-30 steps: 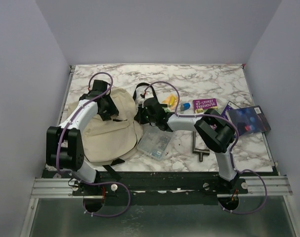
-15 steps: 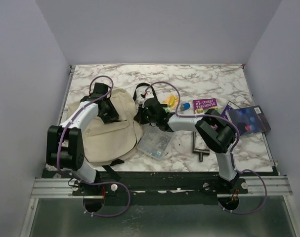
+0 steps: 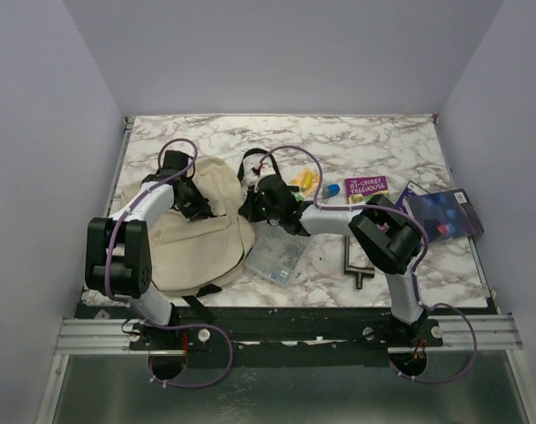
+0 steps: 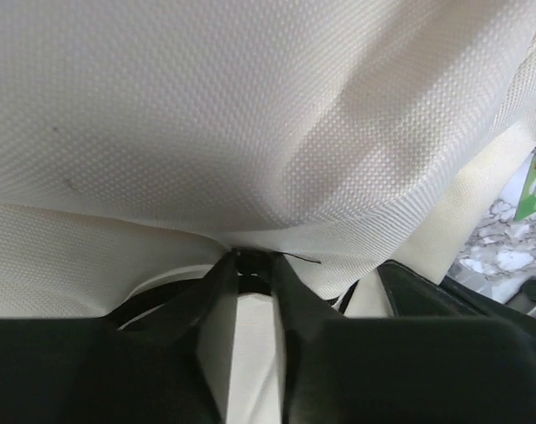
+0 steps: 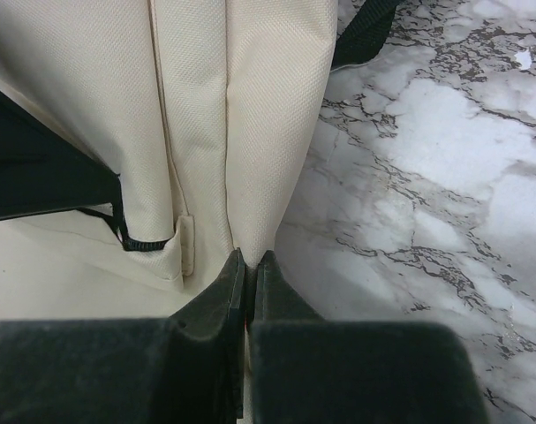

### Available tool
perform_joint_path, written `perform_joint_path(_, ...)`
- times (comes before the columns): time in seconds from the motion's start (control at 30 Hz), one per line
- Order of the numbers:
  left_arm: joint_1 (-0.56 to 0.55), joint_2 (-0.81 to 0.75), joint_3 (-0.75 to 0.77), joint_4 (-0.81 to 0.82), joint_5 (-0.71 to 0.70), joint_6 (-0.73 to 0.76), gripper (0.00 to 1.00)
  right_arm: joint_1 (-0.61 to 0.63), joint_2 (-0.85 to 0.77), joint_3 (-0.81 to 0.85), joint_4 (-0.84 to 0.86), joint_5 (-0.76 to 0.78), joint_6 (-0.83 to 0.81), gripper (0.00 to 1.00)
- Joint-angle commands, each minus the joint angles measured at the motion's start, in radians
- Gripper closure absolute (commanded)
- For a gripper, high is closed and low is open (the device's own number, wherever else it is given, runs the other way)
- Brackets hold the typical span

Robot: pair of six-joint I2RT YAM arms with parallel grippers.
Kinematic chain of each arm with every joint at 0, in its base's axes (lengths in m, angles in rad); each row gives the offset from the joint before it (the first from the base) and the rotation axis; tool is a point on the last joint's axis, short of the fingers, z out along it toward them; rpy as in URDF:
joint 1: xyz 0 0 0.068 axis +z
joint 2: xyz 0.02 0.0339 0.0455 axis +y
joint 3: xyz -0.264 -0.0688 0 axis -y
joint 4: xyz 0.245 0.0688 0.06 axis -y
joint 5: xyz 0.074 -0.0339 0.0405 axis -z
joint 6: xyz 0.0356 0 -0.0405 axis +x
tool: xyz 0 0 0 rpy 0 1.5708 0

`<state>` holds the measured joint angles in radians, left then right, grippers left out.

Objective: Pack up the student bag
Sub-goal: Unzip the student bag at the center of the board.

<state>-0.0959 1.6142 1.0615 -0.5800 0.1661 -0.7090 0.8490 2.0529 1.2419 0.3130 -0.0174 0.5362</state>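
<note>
The student bag [image 3: 192, 252], cream fabric with black straps, lies flat at the left of the marble table [image 3: 365, 141]. My left gripper [image 3: 195, 203] is pressed onto its upper part. In the left wrist view the bag [image 4: 250, 115] fills the frame and the gripper [image 4: 252, 261] has its tips drawn in on a small black zip pull. My right gripper [image 3: 255, 208] is at the bag's right edge. In the right wrist view it [image 5: 247, 261] is shut on a fold of the bag's cream fabric [image 5: 272, 106], next to a black strap loop [image 5: 144, 243].
A clear plastic pouch [image 3: 276, 256] lies just right of the bag. Further right are a purple book [image 3: 366, 185], a dark blue book [image 3: 444, 214], a metal T-shaped tool [image 3: 356, 262], and small yellow [image 3: 305, 183] and blue [image 3: 331, 189] items.
The left arm has shifted slightly over the top of the bag and its jaws have narrowed. The right arm has not moved and keeps its pinch.
</note>
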Motion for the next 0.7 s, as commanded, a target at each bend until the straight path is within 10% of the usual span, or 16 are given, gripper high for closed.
perform_joint_path(0.0, 0.016, -0.009, -0.031, 0.071, 0.072, -0.016, 0.83, 0.002, -0.045, 0.0, 0.066, -0.029, 0.023, 1.0)
perform_joint_path(0.13, 0.017, -0.058, -0.042, 0.078, 0.034, -0.001, 0.99, 0.003, -0.047, -0.029, 0.101, -0.013, 0.053, 1.0)
perform_joint_path(0.67, 0.067, -0.411, -0.183, -0.102, -0.397, -0.068, 1.0, -0.013, -0.082, -0.116, 0.119, 0.292, 0.33, 1.0)
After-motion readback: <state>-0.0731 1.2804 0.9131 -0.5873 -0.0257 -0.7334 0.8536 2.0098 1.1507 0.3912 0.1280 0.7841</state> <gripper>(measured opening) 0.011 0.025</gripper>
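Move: The zip pull of the student bag sits right between my left fingertips, about 1 cm below the hand point. The bag's side edge, already pinched in my right hand, is roughly 9 cm to the right and level fore and aft. The clear pouch is some 18 cm right and 10 cm back, and the black strap about 14 cm right and 12 cm ahead. From my right hand the zip pull lies about 9 cm left. I shut my left fingers on the zip pull, then draw it up and left, about 4 cm each way, easing back some 3 cm, with the wrist tilting the fingertips slightly forward and up. Meanwhile my right hand keeps its pinch on the bag's side edge, turns clockwise about 15 degrees and shifts 1 or 2 cm right, away from the pull. ##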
